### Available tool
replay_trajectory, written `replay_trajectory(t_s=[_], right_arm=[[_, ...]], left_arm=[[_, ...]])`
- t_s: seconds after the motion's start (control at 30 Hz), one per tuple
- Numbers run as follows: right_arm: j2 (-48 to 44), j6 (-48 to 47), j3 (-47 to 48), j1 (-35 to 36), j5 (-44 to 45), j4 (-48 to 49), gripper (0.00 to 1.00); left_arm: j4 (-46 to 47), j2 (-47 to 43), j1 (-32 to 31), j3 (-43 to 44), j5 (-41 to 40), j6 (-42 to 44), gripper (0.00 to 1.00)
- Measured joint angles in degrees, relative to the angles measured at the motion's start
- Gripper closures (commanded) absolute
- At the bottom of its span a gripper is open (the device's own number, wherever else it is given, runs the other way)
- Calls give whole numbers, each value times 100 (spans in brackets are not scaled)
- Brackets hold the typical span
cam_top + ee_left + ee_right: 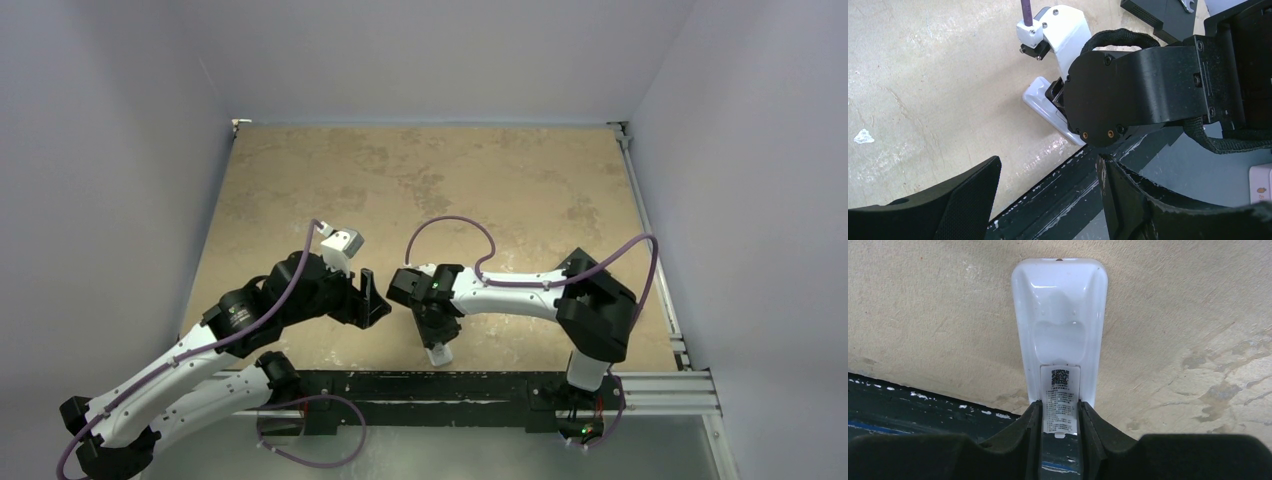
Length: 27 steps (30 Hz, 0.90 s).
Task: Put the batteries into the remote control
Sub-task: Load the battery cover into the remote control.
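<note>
The remote control (1060, 315) lies back-up near the table's front edge, white, with a recessed hollow and a QR-code label (1060, 400) on its back. My right gripper (1060, 407) is shut on the labelled cover at its near end, one finger on each side of the cover. From above, the remote control (440, 352) pokes out below the right gripper (438, 335). My left gripper (372, 300) hangs open just left of it with nothing between its fingers (973, 200). In the left wrist view the remote control (1045, 102) shows under the right arm's black wrist. The batteries are out of view.
A black frame rail (450, 385) runs along the table's near edge, right below the remote. Grey walls close in the tan tabletop (430, 180) on three sides. A white object (1261, 184) sits off the table at the left wrist view's right border.
</note>
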Motion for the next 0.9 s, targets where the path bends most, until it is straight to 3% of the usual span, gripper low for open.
replay_trajectory(t_s=[0.9], right_arm=[[87,-26,48,-111,74,-20,46]], left_arm=[[0,37,0,0,-4,-4,29]])
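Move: The remote's battery compartment, which the cover in the right fingers is meant for, is right at the hand: its middle is about 1 cm ahead, level sideways and roughly 1 cm below. The remote lies back side up, its middle some 4 cm ahead, 1 cm to the left and 2 cm below the right hand. From the idle left hand, the compartment is about 9 cm to the right, 2 cm back and 18 cm below. The battery cover, still pinched over the remote's near end with its near edge proud, is let go into its place: after a brief hold the right fingers spread steadily from about a third to half open. Meanwhile the hand eases forward along the remote by roughly 1 cm, keeping its downward attitude and staying low over it. ##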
